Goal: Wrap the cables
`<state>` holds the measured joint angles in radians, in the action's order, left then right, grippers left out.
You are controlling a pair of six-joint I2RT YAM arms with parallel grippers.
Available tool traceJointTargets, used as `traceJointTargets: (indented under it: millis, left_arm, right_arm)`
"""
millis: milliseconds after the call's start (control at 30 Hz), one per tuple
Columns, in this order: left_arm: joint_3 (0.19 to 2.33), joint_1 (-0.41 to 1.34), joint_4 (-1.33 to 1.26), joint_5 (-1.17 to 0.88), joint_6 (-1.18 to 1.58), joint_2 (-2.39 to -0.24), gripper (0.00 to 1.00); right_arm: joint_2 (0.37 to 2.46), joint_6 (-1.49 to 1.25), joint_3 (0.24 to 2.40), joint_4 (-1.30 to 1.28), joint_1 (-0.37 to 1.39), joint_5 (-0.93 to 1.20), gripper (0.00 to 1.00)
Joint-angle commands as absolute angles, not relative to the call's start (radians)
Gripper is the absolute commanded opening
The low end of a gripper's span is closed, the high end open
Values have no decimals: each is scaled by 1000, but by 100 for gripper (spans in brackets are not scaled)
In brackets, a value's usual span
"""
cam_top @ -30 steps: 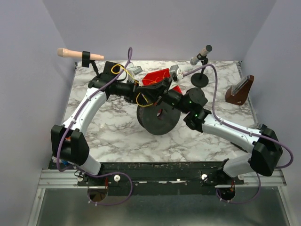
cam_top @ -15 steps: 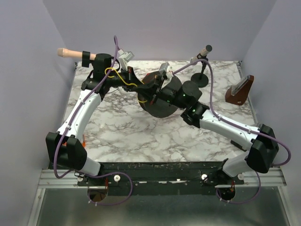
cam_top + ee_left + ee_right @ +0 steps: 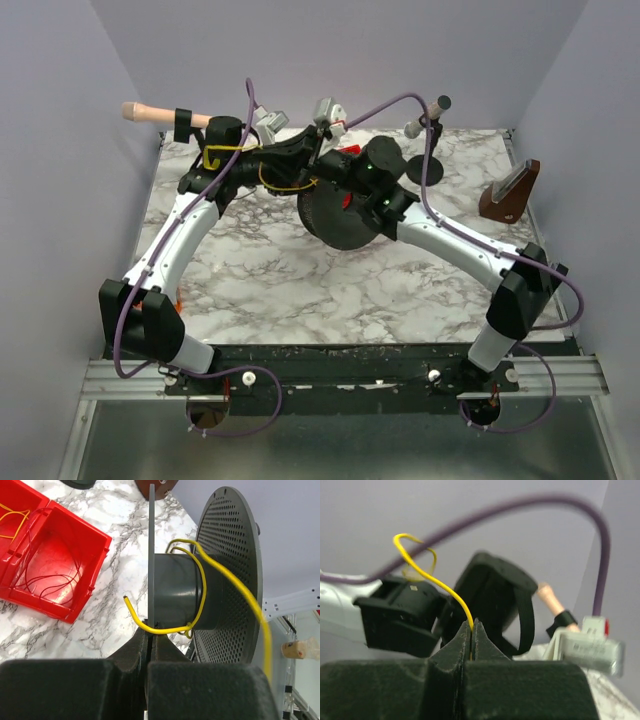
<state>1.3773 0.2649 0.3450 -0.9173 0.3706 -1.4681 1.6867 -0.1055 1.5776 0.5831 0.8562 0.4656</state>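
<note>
A dark grey spool [image 3: 340, 225] is held on edge above the table's back middle. My left gripper [image 3: 300, 178] is shut on the spool's thin near flange [image 3: 151, 540]. A yellow cable [image 3: 200, 580] loops round the hub [image 3: 175, 590] and crosses just over the left fingertips [image 3: 165, 640], its free end sticking out to the left. Reaching leftward above the spool, my right gripper [image 3: 471, 625] is shut on the same yellow cable [image 3: 445, 587], which arcs up into a small loop. In the top view the cable [image 3: 215, 155] drapes over the left wrist.
A red bin [image 3: 50, 565] holding thin wires lies behind the spool, mostly hidden from above. At the back left a wooden-handled tool [image 3: 165, 114] juts out. A small stand [image 3: 428, 160] and a brown block [image 3: 510, 192] are at the back right. Purple arm cords arch overhead.
Both arms have swung toward the back of the table. The spool has moved back and slightly up with the left gripper. The right gripper has carried the cable up and to the left.
</note>
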Motion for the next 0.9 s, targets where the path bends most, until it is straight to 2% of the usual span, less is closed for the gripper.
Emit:
traceJointTargets:
  millis: [0,100,233,400,633,867]
  left_arm:
    - [1364,267,235,-986,446,-1448,0]
    - [1319,246,149,-1034,524,-1450,0]
    - [1241,149,-251,-1126,828,-1457,0]
    - [1298,104,-288,-1132,876,-1460,0]
    - [1408,35,-278,-1121,899,-1480,0]
    - [1398,9,-216,-1124,848,-1467,0]
  right_arm:
    - [1697,-141,1525,611,859,503,1]
    - [1666,-135,1485,617,859,532,1]
    - [1666,-199,1499,598,857,673,1]
    - [1637,-242,1430,561,857,735,1]
    - [1485,-152,1192,474,857,727,1]
    - [1277,-171,896,569,818,552,1]
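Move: The spool, its flange rim already pinched by the left hand, has its middle about 9 cm to that hand's right, 3 cm back and 4 cm lower. From the right hand, which holds the yellow cable above, it lies roughly 14 cm right, 2 cm back and 17 cm below. The red tray is some 15 cm ahead of the left hand, 12 cm right and 28 cm below; a microphone stand's foot is 20 cm ahead, 20 cm left and 27 cm below. The yellow cable, still pinched in the right hand, is drawn down the spool's base side: that hand drops about 5 cm, then sweeps back, farther down and finally right, some 14 cm lower in all. Meanwhile the left hand keeps its grip on the flange, first moving left and forward, then lifting the spool about 10 cm while its fingers tip upward by 15 to 20 degrees. ##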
